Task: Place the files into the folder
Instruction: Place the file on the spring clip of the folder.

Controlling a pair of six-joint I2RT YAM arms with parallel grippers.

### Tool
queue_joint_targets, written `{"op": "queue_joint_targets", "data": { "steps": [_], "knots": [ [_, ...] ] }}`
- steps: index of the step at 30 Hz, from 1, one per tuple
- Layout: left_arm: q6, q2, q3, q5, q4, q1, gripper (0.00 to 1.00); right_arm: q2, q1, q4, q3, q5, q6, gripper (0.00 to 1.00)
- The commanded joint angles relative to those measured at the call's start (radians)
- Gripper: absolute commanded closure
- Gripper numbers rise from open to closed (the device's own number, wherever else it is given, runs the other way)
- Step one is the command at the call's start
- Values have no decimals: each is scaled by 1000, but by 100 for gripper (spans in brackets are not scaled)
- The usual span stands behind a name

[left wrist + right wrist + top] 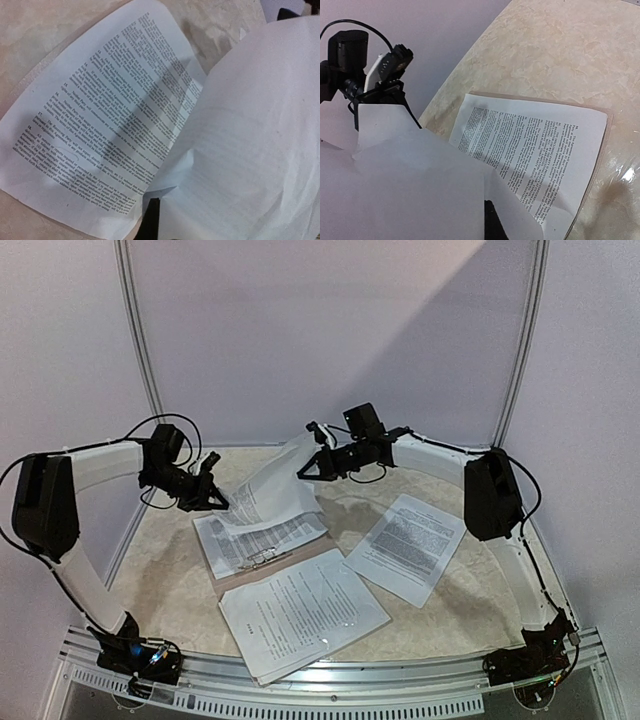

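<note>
A white sheet of the files (272,483) hangs curved in the air between both grippers. My left gripper (220,497) is shut on its left corner and my right gripper (306,470) on its right edge. In the left wrist view the raised sheet (250,150) hides most of the left gripper (152,212). The right wrist view has the same sheet (420,190) covering the right gripper (495,220). Beneath lies a printed sheet (262,535) on the tan folder (238,582), whose silver clip (265,560) shows.
One more paper stack (302,612) lies on the near part of the table, overlapping the folder's front. Another printed stack (408,545) lies to the right. White walls stand close behind and at both sides. The table's metal front rail (330,675) runs between the arm bases.
</note>
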Motion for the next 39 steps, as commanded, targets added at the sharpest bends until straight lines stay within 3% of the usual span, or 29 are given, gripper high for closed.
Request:
{"op": "queue_joint_targets", "data": {
  "steps": [1,12,22,27,39],
  "knots": [
    [-13,31,-41,28,105,20,100,57,9,15,29,-2,20,94],
    [-10,60,-94,39,211,56,100,122,8,159,10,-4,166,79],
    [99,115,-106,43,164,69,100,109,7,168,-48,14,187,80],
    [102,121,-105,60,141,76,100,75,4,147,-75,21,180,73],
    [87,104,-184,41,155,91,100,45,4,169,-150,34,212,69]
  ]
}}
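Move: The two hands already hold the file between them by its sides. The folder's spring clip lies about 7 cm back, 6 cm right and 11 cm below the left hand, and about 14 cm back, 9 cm left and 14 cm below the right. From the right hand, the filed papers on the folder's far half are some 4 cm back and 10 cm left, the near-half papers some 33 cm back and 1 cm right, and the loose sheets some 11 cm back and 26 cm right. Both hands lower the file towards the clip and the filed papers on the far half; the left keeps its fingers shut on the left side and sinks about 7 cm, drifting a couple of centimetres to its left. The right sinks farther, about 9.5 cm with a pause midway, tips its fingers some 15 degrees more downward and opens them from shut to about a third, slackening its pinch with the file's edge still between them. ##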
